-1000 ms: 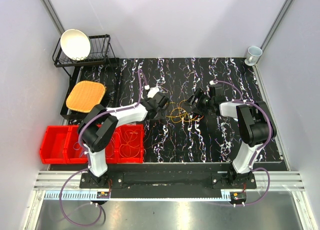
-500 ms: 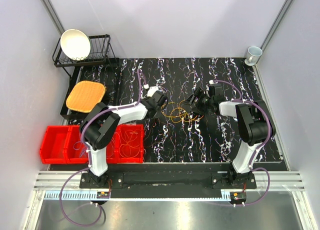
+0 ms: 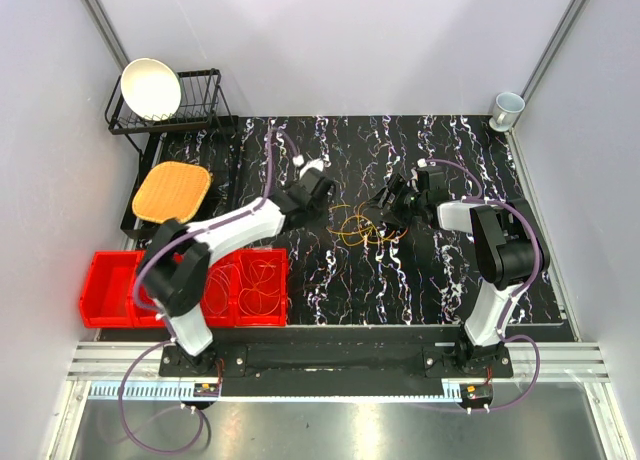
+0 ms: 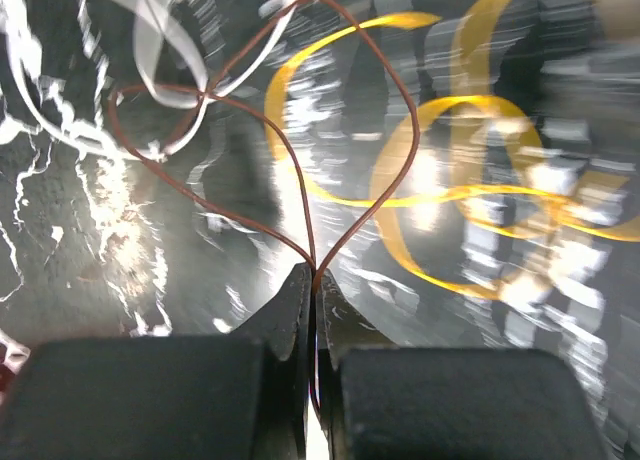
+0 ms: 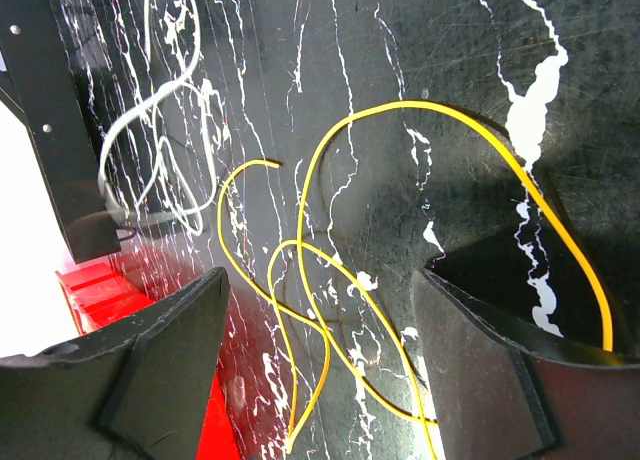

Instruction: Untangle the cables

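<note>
A tangle of thin yellow and orange-brown cables lies on the black mat between my two grippers. My left gripper is at its left edge; in the left wrist view its jaws are shut on an orange-brown wire that rises in loops from the tips, with blurred yellow loops to the right and a whitish cable at the top left. My right gripper is at the tangle's right edge, open, with yellow cable on the mat between its fingers. A whitish cable lies beyond.
Red bins stand at the near left; the right one holds orange coiled cable. A black rack with a white bowl and an orange woven pad are at the back left. A cup stands at the back right.
My left arm has stretched out and its gripper has moved towards the back, still shut on the orange-brown wire. The right gripper has shifted slightly towards the back.
</note>
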Robot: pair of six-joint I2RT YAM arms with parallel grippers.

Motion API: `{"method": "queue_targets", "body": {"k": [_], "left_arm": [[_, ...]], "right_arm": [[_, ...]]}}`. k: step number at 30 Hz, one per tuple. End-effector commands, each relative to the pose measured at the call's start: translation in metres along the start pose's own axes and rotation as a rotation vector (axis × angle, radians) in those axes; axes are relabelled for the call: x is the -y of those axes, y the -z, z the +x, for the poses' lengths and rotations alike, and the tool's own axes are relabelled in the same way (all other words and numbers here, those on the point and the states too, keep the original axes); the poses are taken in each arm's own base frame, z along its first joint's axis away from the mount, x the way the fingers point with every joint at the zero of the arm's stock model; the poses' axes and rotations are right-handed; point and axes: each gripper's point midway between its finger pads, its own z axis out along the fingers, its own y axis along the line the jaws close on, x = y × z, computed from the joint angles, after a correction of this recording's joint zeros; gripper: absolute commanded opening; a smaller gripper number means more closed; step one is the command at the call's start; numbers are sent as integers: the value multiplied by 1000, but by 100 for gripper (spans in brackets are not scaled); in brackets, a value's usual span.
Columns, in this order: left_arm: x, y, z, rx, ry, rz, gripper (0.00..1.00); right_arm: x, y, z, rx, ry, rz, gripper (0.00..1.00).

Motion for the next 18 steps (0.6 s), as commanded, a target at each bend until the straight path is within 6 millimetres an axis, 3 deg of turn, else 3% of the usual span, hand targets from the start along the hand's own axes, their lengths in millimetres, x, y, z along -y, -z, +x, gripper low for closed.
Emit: {"method": "queue_targets", "body": {"k": [1, 6, 11, 15, 18], "left_arm": [[62, 104, -73, 197, -43, 242, 0], [79, 192, -106, 316, -65, 383, 0], [84, 251, -122, 438, -117, 490, 0], [109, 283, -109, 475, -228, 725, 0], [97, 270, -110, 482, -211, 647, 0]], "right_arm": [[0, -5, 0, -5, 6, 8, 79], [1, -5, 1, -7, 3, 7, 79], [-1, -5, 1, -6, 3, 2, 79], [-1, -4, 1, -6, 4, -3, 79], [-5, -3, 1, -3, 12, -20, 79]]}}
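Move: The left hand already pinches the brown cable, with the white cable by it; the red bin's middle is about 32 cm left, 15 back and 6 below. The yellow cable lies some 9 cm right, 1 back and 7 below, the wooden board 34 left, 6 ahead and 5 below. From the right hand the bin's middle is about 46 cm left, 18 back and 2 below. The left hand, still pinching the brown cable, lifts about 30 cm, easing back, fingers tilting up some 40 degrees. ##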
